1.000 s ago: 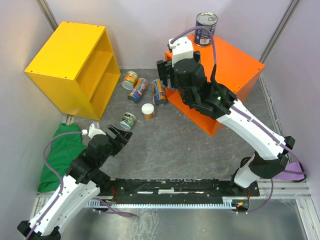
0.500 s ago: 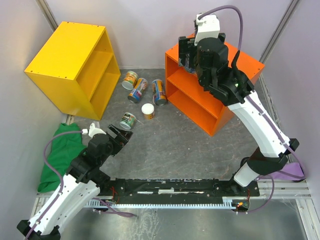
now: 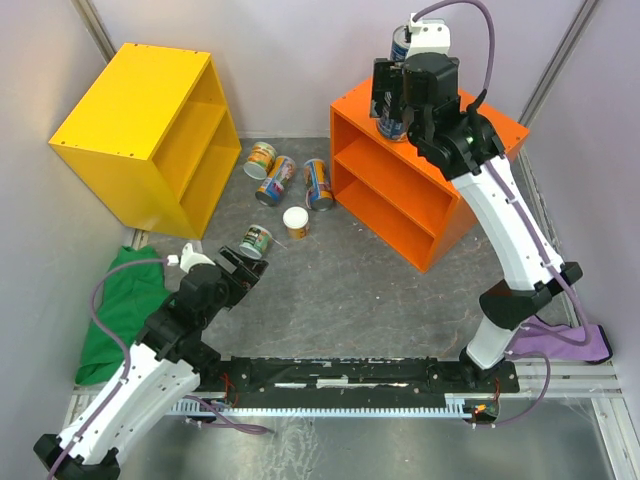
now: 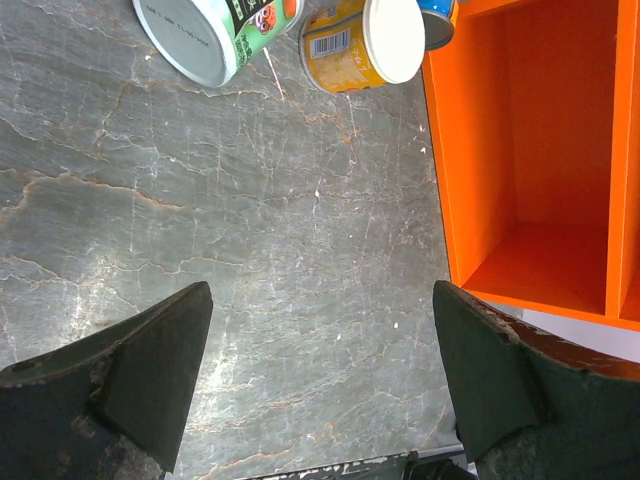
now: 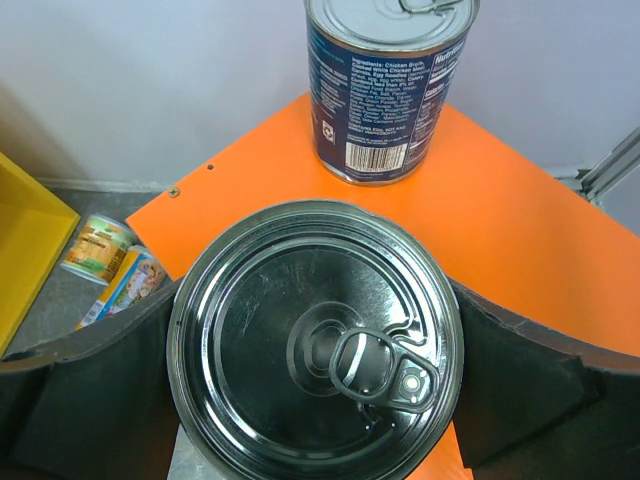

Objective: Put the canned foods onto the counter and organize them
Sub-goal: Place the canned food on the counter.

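Note:
My right gripper (image 3: 393,108) is shut on a wide metal-topped tin (image 5: 315,340), its pads pressed on both sides, over the left corner of the orange counter's top (image 5: 520,230). I cannot tell whether the tin rests on it. A second blue-labelled tin (image 5: 390,85) stands upright farther back on the counter (image 3: 470,140). Several cans lie on the floor left of the counter: three colourful ones (image 3: 277,180), a white-lidded one (image 3: 296,221) and a green one (image 3: 256,240). My left gripper (image 4: 320,340) hangs open above bare floor, short of the green can (image 4: 210,35) and a yellow can (image 4: 365,40).
A yellow cabinet (image 3: 150,130) lies at the far left, its open side facing the floor cans. A green cloth (image 3: 115,310) is bunched beside my left arm. Grey walls close in the back and sides. The counter's open shelves (image 4: 540,150) face the floor.
My right arm has moved level from beside the counter's left face to over its top, carrying the wide tin. The left arm has not moved.

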Robot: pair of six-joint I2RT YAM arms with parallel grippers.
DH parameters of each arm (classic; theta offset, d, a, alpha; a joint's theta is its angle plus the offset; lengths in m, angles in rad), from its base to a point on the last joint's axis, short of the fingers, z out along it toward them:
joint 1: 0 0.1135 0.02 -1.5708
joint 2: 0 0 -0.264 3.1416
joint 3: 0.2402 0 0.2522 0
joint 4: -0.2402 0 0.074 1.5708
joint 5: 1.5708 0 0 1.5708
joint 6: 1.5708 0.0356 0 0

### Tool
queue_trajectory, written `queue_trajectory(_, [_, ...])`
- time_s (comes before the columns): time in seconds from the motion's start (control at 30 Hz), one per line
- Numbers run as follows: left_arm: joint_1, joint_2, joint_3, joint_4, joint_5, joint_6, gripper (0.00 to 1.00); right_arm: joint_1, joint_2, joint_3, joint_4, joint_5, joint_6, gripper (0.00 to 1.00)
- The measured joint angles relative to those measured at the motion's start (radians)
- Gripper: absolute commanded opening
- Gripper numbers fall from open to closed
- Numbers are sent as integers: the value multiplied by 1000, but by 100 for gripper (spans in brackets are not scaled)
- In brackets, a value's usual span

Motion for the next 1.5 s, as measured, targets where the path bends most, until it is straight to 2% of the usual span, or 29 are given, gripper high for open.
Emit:
queue_trajectory(0.4, [0,83,-3,53,-7,26,97,-98,98,88,-10,-108,69,7])
queue_trajectory(0.7, [2,189,-2,116,-31,90,97,-129,186,162,51,-152,70,10])
queue_trajectory(1.1, [23,259,2,172,-34,145,97,-131,233,163,166,-165,41,19])
queue_trajectory(1.5, [35,272,2,198,-33,145,97,-131,245,147,224,-183,21,22])
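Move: The right gripper holds a blue can over the orange box; its free spot on the box top is about 11 cm ahead, 2 cm left and 8 cm below. The standing can is about 18 cm ahead, 3 cm right and 3 cm lower; the orange box's middle is some 5 cm ahead, 8 cm right and 25 cm below. From the empty left gripper, the green can lies roughly 13 cm ahead, 2 cm left, 11 cm below; the yellow jar 17 cm ahead, 8 cm right, as low. Carry the gripped blue can forward about 10 cm with the right arm, sinking barely a centimetre early on and easing off towards the spot in front and left of the standing can. Keep the grip shut around it and its lid level. Meanwhile bring the open left gripper some 4 cm forward and 2.5 cm down towards the green can, rolling its left side up about 10 degrees. ##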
